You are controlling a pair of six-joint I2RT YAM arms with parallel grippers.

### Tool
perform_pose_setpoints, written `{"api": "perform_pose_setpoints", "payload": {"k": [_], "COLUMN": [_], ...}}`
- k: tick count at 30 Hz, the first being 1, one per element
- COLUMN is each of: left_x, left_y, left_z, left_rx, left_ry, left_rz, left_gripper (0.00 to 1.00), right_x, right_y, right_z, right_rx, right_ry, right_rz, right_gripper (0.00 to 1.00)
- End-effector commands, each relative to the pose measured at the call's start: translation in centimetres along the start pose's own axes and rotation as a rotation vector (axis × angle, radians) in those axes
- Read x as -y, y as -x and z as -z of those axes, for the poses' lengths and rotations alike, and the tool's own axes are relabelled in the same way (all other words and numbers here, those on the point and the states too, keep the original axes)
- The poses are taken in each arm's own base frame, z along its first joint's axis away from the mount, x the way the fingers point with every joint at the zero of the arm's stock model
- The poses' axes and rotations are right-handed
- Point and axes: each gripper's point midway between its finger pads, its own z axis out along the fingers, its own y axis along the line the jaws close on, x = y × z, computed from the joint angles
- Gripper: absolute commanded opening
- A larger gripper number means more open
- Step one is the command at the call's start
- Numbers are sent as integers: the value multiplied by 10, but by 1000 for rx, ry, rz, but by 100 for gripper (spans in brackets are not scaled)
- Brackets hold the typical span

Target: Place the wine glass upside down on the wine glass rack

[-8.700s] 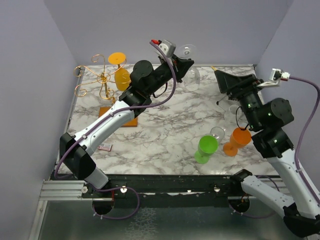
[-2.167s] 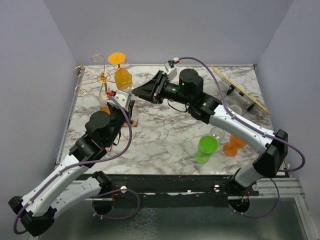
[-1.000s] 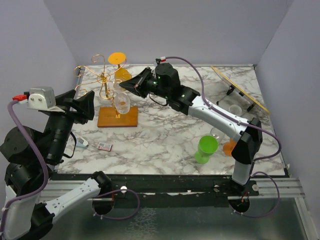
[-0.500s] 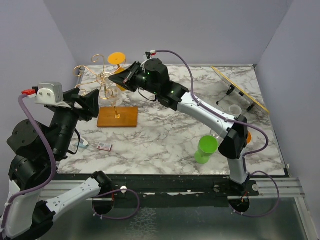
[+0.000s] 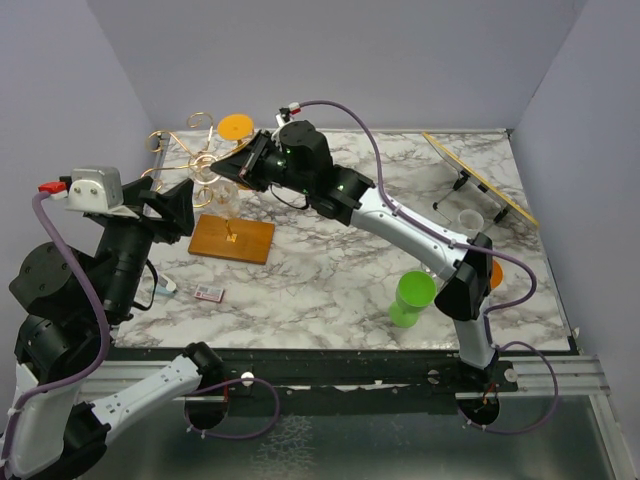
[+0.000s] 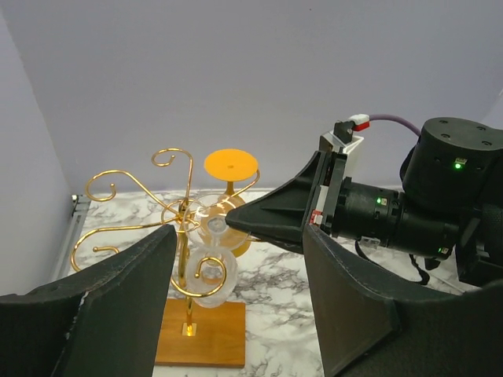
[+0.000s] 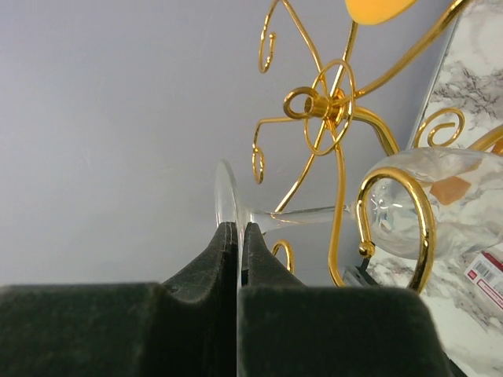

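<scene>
The clear wine glass (image 7: 416, 208) hangs bowl down and foot up among the arms of the wine glass rack (image 5: 195, 162). My right gripper (image 7: 237, 229) is shut on the rim of its foot. In the left wrist view the wine glass (image 6: 211, 276) sits behind a gold spiral of the wine glass rack (image 6: 182, 214), with my right gripper (image 6: 236, 222) at its foot. Seen from above, my right gripper (image 5: 237, 166) reaches over the rack's wooden base (image 5: 233, 240) and the wine glass (image 5: 222, 186). My left gripper (image 5: 172, 212) stands open and empty, left of the rack. In its own view the left gripper (image 6: 240, 263) faces the rack.
An orange wine glass (image 5: 236, 128) hangs upside down on the rack's far side. A green cup (image 5: 413, 297), an orange cup (image 5: 495, 272), a clear cup (image 5: 468, 218) and a leaning yellow-edged board (image 5: 478, 180) are on the right. A small card (image 5: 208, 293) lies near the left arm.
My right gripper has carried the wine glass further left into the rack's arms. The rack's base has turned slightly and its top has shifted a little. The left arm has moved far to the left.
</scene>
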Motion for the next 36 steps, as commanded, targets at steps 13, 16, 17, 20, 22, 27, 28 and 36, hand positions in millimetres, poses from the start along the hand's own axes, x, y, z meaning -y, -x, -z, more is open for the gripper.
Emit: {"api": "perform_pose_setpoints", "payload": {"k": [13,16,17,20,22,27,28,36], "left_x": [-10,-11,-11,-10,-10,-11,-11,-13], "left_y": [3,3,3,3,3,1,1,1], "left_z": [5,6,5,5,4,5,5,5], "left_rx": [15,17,16,15,13,12,12,12], "left_ry": [39,45,45,42,42,46,50,56], "left_rz": [12,12,11,10,10,8,8,5], "left_gripper": [67,67,67,67,67,67,67,67], "right_x": [-24,-27,-27,-24,-20,-17,-18,-22], "right_y": [-27,-29,-29,-30,-32,-43,-44,-53], "right_z": [0,-2,-3,-6,-9,-13,-14,-13], "right_rx": [-50,-61,-63,-62,-71,-108,-110,-143], "right_ry": [51,61,58,47,39,48,51,67], "right_rz": [47,60,61,65,67,66,69,86], "right_gripper": [1,1,1,1,1,1,1,1]}}
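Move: The right hand already holds the clear wine glass upside down by its foot. The rack's rear hook lies about 2 cm back, 2 cm to its left and 6 cm below. The rack's hub is some 4 cm ahead, 3 cm left and 4 cm down; the hanging orange glass is about 9 cm ahead, 3 cm to the right and 7 cm lower. From the left hand the rear hook lies roughly 18 cm ahead, 1 cm right and 8 cm below. Leftward and back towards the rear hook, the right hand carries the wine glass about 5 cm in all, its shut fingers keeping their pinch on the foot. It draws back with a small dip, rises a little, then goes left and sinks to end about 2.5 cm lower, turning slightly counter-clockwise as the fingertips dip a few degrees. ##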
